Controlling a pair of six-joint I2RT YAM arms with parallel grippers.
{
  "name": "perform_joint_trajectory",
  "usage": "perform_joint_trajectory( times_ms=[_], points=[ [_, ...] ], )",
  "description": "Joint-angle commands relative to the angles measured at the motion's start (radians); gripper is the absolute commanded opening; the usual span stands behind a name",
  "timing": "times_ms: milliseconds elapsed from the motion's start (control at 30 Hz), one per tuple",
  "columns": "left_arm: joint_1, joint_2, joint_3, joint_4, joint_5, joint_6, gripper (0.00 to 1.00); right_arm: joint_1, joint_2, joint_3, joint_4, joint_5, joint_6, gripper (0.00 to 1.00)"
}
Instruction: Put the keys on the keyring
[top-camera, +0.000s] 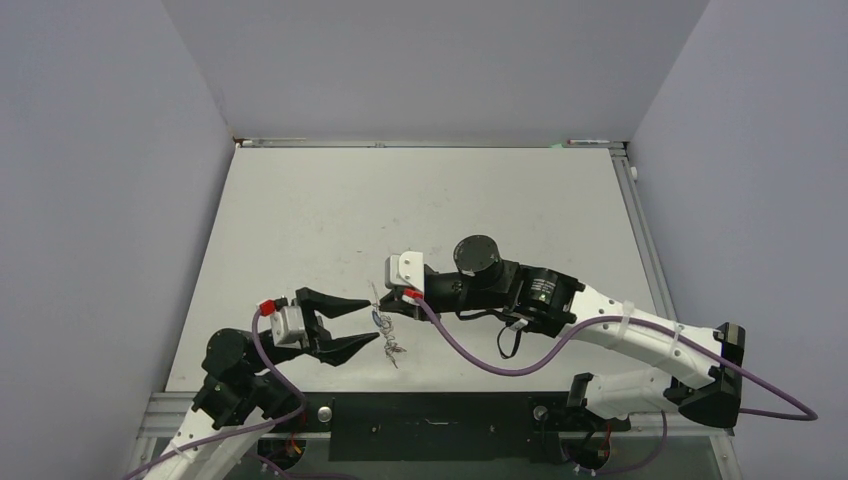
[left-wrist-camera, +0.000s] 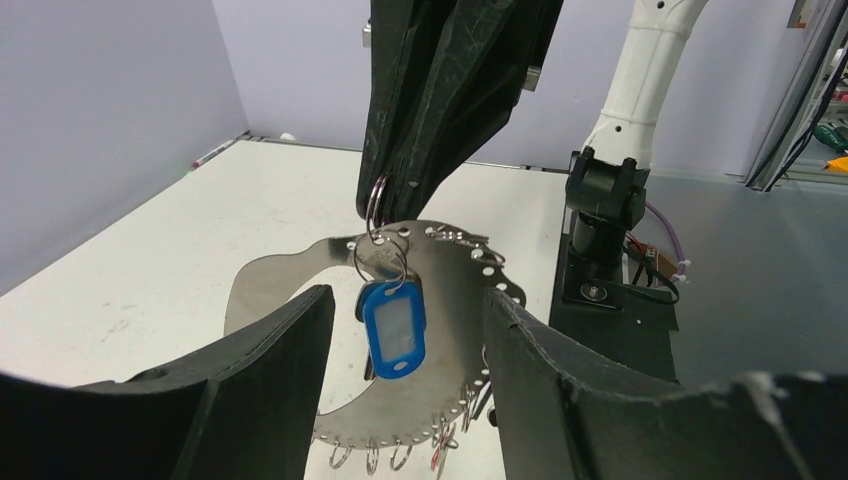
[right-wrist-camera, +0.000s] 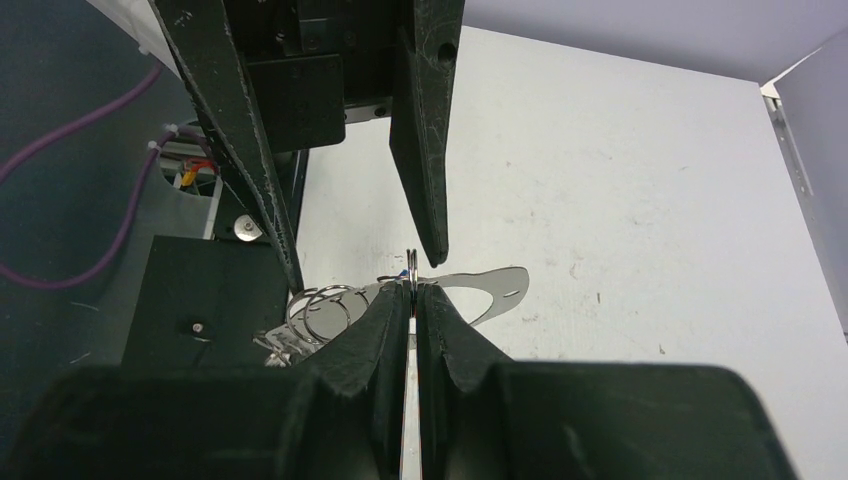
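Observation:
The keyring (left-wrist-camera: 455, 290), a flat grey plate with small wire rings along its edge, hangs tilted above the table. My right gripper (right-wrist-camera: 412, 290) is shut on one wire ring (left-wrist-camera: 377, 205) at the plate's top edge. A key with a blue tag (left-wrist-camera: 393, 328) dangles from that ring. My left gripper (left-wrist-camera: 408, 300) is open, its fingers (left-wrist-camera: 270, 380) on either side of the blue tag without touching it. A red sliver (left-wrist-camera: 440, 445) shows among the rings at the plate's lower edge. From above, the keyring (top-camera: 386, 325) sits edge-on between both grippers. A dark-headed key is partly visible behind the blue tag.
The white table (top-camera: 420, 220) stretches back to grey walls. The black mounting bar (top-camera: 430, 415) runs along the near edge below the keyring. The right arm's base (left-wrist-camera: 605, 200) stands well beyond the plate, to its right, in the left wrist view.

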Motion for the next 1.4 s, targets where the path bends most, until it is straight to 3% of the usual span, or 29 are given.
perform_joint_trajectory(
  times_ms=[0, 1067, 1233, 1367],
  points=[
    [0.005, 0.014, 0.015, 0.052, 0.018, -0.014, 0.53, -0.006, -0.057, 0.059, 0.090, -0.005, 0.004, 0.05],
    [0.005, 0.042, 0.013, 0.055, -0.009, -0.016, 0.41, -0.003, -0.064, 0.000, 0.217, -0.058, 0.060, 0.05],
    [0.005, 0.039, 0.015, 0.051, -0.018, -0.010, 0.29, 0.000, -0.059, -0.003, 0.219, -0.067, 0.063, 0.05],
    [0.005, 0.034, 0.017, 0.049, -0.019, -0.008, 0.14, 0.002, -0.059, -0.007, 0.221, -0.065, 0.065, 0.05]
  ],
)
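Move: The blue tag hangs just past the left fingertips, some 2 cm to that hand's right and 2 cm lower, level with it fore and aft. The metal keyring plate hangs behind the tag, about 4 cm right and 4 cm below; the small ring in the right fingers is roughly 1 cm ahead, 2 cm right and 3 cm above. From the right hand, the tag is about 5 cm down, 1 cm back and 1 cm left. The left fingertips close in on the lower half of the blue tag from both sides, narrowing from about half open to a fifth while that hand holds its place. Before that the right hand, still pinching the small ring, lifts it with plate and tag about 4 cm, its fingertips tipping up some 10 degrees, then holds that height. ##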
